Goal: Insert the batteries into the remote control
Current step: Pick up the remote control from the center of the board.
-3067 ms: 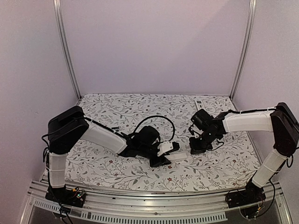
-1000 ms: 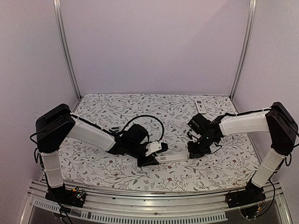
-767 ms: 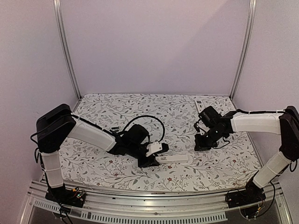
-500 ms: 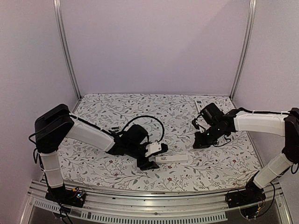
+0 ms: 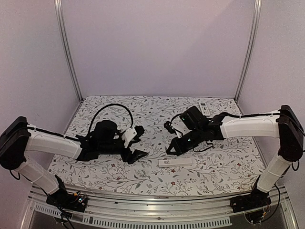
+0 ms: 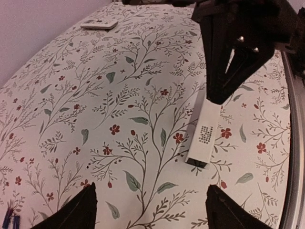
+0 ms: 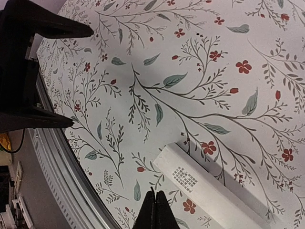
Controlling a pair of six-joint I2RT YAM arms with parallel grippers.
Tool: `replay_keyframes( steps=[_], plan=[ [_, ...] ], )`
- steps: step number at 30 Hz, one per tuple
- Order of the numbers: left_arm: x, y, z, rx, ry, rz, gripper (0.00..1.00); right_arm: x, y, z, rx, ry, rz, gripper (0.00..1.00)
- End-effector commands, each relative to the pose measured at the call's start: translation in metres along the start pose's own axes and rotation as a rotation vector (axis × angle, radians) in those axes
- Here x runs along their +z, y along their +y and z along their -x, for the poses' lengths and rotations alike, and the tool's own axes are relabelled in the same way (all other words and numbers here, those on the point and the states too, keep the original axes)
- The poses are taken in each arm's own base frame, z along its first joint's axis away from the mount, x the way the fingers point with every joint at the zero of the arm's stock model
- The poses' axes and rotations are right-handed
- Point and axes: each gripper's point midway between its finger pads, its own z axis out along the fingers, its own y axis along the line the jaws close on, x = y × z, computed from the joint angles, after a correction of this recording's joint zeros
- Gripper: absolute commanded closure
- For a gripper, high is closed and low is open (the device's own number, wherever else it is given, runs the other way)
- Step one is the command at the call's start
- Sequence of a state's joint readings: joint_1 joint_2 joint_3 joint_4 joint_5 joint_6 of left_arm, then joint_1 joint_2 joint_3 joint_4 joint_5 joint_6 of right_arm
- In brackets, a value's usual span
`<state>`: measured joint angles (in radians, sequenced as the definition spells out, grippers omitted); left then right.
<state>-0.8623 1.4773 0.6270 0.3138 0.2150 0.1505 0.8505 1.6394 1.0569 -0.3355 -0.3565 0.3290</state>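
The white remote control (image 5: pixel 175 162) lies flat on the flowered cloth with its dotted side up, also seen in the left wrist view (image 6: pixel 205 131) and in the right wrist view (image 7: pixel 214 191). My left gripper (image 5: pixel 139 143) hangs to the left of it, jaws wide apart and empty (image 6: pixel 152 210). My right gripper (image 5: pixel 170 150) is shut, its tip (image 7: pixel 156 202) well above the cloth off the remote's left end. Two slim dark ends that look like the batteries (image 6: pixel 9 222) show at the left wrist view's bottom left corner. In the top view my left arm hides them.
A second small remote (image 5: pixel 203 107) lies at the back right of the cloth (image 6: pixel 99 24). The metal rail (image 7: pixel 71 181) runs along the table's near edge, close to the white remote.
My left gripper has opened, let go of the remote and pulled back to the left. The remote now lies alone. My right gripper has swung left, rising toward the remote's left end.
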Motion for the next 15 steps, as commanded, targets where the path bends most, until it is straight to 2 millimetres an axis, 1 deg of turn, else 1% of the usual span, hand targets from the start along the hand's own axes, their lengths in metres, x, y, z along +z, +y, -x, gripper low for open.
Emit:
replay_keyframes(
  steps=[1,3,5,7,9,11,13,15],
  plan=[
    [-0.013,0.042,-0.001,-0.139,-0.061,0.179,0.21,0.019,0.021,0.012,-0.075,0.009,0.049,1.00],
    [-0.016,0.047,-0.002,-0.151,-0.063,0.201,0.21,0.022,0.028,0.015,-0.096,0.012,0.057,1.00],
    [-0.018,0.051,-0.001,-0.154,-0.070,0.220,0.21,0.025,0.030,0.017,-0.108,0.010,0.061,1.00],
    [-0.018,0.054,0.000,-0.157,-0.075,0.227,0.21,0.031,0.030,0.012,-0.098,0.012,0.082,1.00],
    [-0.017,0.055,-0.001,-0.159,-0.072,0.230,0.21,0.043,0.022,0.001,-0.070,0.033,0.083,1.00],
    [-0.016,0.055,-0.001,-0.159,-0.065,0.228,0.21,0.060,0.005,-0.018,-0.037,0.096,0.047,1.00],
    [-0.016,0.055,-0.002,-0.158,-0.058,0.225,0.21,0.072,-0.007,-0.036,-0.019,0.143,0.026,1.00],
    [-0.016,0.055,-0.004,-0.155,-0.053,0.227,0.21,0.076,-0.016,-0.048,-0.004,0.173,0.003,1.00]
  ],
)
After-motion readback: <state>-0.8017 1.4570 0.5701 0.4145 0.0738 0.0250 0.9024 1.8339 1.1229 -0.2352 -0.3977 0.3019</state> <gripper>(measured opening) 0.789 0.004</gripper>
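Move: The remote control lies almost straight below the right hand: its middle is about 3 cm to the right, 1 cm ahead and 10 cm lower, so its left end reaches past the fingers. The left gripper hangs some 11 cm to the left and 4 cm farther out, about level. From the left hand, the remote's middle is roughly 14 cm to the right, 2 cm back and 10 cm below. Carry the shut right gripper about 4 cm to the left until it is over the remote's left end, then drop it straight down another 4 cm towards that end, staying clear above it. Meanwhile clear the left gripper, kept wide open and empty, away from the remote, forward and left, turning it about 15 degrees counter-clockwise. ##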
